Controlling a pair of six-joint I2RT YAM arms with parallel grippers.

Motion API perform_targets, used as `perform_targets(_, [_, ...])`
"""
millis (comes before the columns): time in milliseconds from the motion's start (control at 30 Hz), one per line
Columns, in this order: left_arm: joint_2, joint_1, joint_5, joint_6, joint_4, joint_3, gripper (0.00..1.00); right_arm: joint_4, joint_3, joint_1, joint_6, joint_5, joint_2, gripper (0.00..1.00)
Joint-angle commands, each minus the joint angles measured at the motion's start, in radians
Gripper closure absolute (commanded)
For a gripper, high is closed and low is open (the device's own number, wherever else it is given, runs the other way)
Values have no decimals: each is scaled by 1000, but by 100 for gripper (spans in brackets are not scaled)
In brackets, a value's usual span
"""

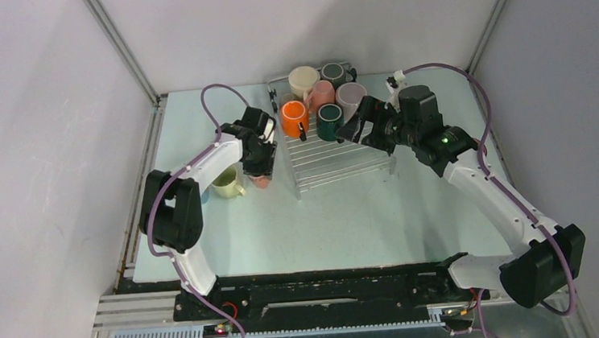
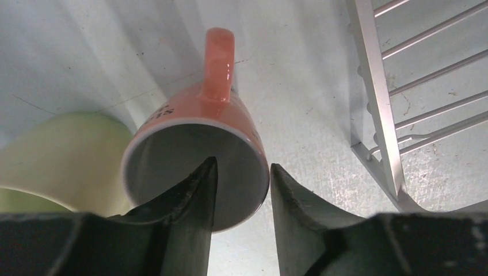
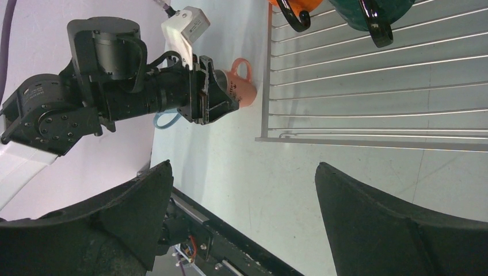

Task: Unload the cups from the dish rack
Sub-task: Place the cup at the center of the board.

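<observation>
The dish rack (image 1: pixel 336 162) holds several cups at its far end: cream (image 1: pixel 303 80), pink (image 1: pixel 321 95), mauve (image 1: pixel 350 96), orange (image 1: pixel 295 118) and two dark teal ones (image 1: pixel 330 121). A salmon cup (image 2: pixel 224 115) stands upright on the table just left of the rack (image 2: pixel 377 103). My left gripper (image 2: pixel 241 168) straddles its rim, one finger inside and one outside, jaws apart and slack on the wall. Beside it sits a pale green cup (image 2: pixel 63 155). My right gripper (image 3: pixel 243 165) hangs wide open and holds nothing, over the rack by the nearer teal cup.
A blue handle (image 3: pixel 167 119) peeks out behind the left arm (image 3: pixel 115 98). The near ribs of the rack (image 3: pixel 374 86) carry nothing. Enclosure walls stand close on both sides and at the back.
</observation>
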Motion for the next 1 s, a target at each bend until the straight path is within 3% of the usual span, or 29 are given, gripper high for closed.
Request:
perform_targets(0, [-17,-3,-4,15,17,20,52,12,9,1,-24,8,7,0])
perform_targets(400, [-115,-3,-8,17,51,10,19,30,10,4,-24,6,30,0])
perform_targets(433, [-130,-3,-8,18,56,8,7,31,10,3,-23,8,32,0])
perform_targets(467, [-142,-3,-8,18,60,8,1,33,10,3,-23,11,35,0])
perform_targets(733, [-268,-3,21,12,107,-25,0,8,62,13,-97,91,92,0])
perform_targets(967, [-448,-3,123,-5,251,-122,0,26,134,36,-295,173,203,0])
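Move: The pink cup stands under the left hand, its middle about 3 cm left and 4 cm down, one finger inside its rim. The light green mug is roughly 7 cm left of the cup; the rack's side rail lies some 5 cm right of the hand, level with it. From the right hand, the dark green cup is about 10 cm ahead, 4 cm left and 17 cm lower; the orange cup stands 8 cm left of that, 2 cm farther. Left fingers open wide and rise some 11 cm off the pink cup; right hand eases forward and down. ##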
